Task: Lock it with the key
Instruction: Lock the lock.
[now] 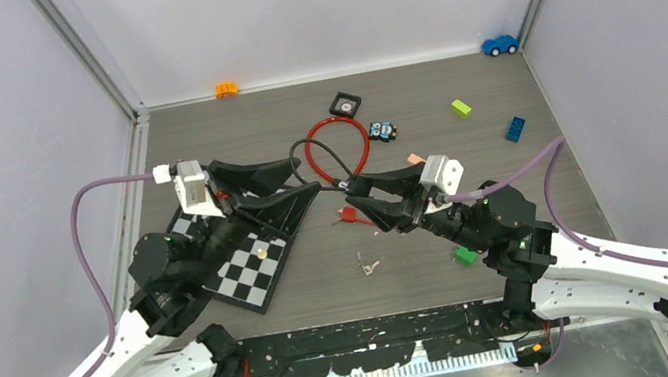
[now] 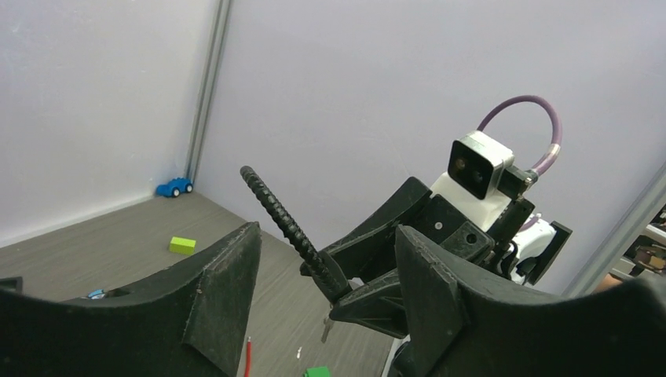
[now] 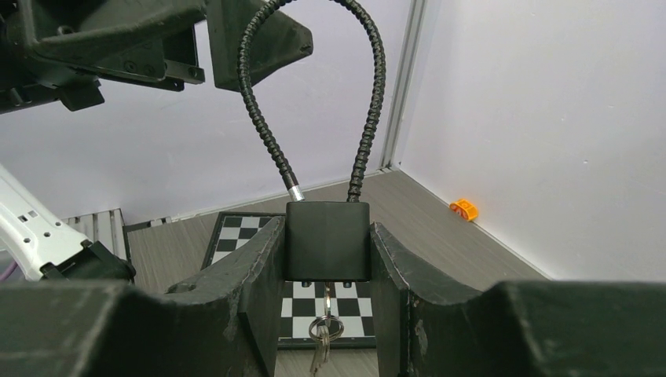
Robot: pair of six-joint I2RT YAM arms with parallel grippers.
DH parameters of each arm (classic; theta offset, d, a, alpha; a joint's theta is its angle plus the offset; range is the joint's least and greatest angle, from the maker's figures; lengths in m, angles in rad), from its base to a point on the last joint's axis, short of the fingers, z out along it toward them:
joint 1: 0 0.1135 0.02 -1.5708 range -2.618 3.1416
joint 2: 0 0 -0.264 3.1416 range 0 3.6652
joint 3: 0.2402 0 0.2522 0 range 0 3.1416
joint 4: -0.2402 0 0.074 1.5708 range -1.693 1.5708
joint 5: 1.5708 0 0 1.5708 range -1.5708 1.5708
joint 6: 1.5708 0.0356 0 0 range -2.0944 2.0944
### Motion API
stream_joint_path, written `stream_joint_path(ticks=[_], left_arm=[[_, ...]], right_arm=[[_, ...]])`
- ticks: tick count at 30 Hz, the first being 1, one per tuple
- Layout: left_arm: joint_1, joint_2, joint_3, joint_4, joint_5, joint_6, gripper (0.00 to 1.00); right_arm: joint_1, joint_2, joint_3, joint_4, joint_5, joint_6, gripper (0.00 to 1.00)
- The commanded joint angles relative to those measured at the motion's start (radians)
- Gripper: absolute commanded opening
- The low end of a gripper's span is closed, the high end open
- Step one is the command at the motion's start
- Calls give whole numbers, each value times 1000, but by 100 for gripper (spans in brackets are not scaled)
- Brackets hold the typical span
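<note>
A black padlock (image 3: 327,239) with a black ribbed cable shackle (image 3: 369,118) is held above the table, and my right gripper (image 3: 327,271) is shut on its body. A key (image 3: 388,192) sits in the slot under the lock, with a ring of more keys (image 3: 320,334) hanging from it. In the top view the right gripper (image 1: 359,197) meets my left gripper (image 1: 311,179) over the table's middle. In the left wrist view the left gripper (image 2: 322,271) stands open, with the cable (image 2: 287,224) rising between its fingers and touching neither.
A chessboard (image 1: 242,269) lies under the left arm. A red cable loop (image 1: 363,138), loose keys (image 1: 370,266), a green block (image 1: 465,255), a lime brick (image 1: 461,108), a blue brick (image 1: 515,127), a blue car (image 1: 499,45) and an orange brick (image 1: 226,89) are scattered about.
</note>
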Motion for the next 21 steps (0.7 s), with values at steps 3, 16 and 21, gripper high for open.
stream_joint_path(ticks=[3,16,21], left_arm=[[0,15,31,-22,12,-15,62],[0,59,34,-32,47,-34,24],[0,78,40,-54,75,-35,0]], right_arm=[[0,-7,41,61,-16,-6,1],[-1,-3,47,67,-22,-9,1],[0,5,50,69,-24,-12,1]])
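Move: The left hand, fingers partly open, has the near stretch of the lock's black cable loop about 1 cm ahead, 2 cm to its right and 3 cm below. The lock body, still held in the right gripper, is roughly 3 cm back, 5 cm right and 9 cm down, its keys hanging some 6 cm beneath it. From the right hand that stretch of cable lies about 4 cm ahead, 3 cm left and 6 cm above. The left hand eases about 4 cm down and right onto the cable loop and pinches it between its closing fingertips. ##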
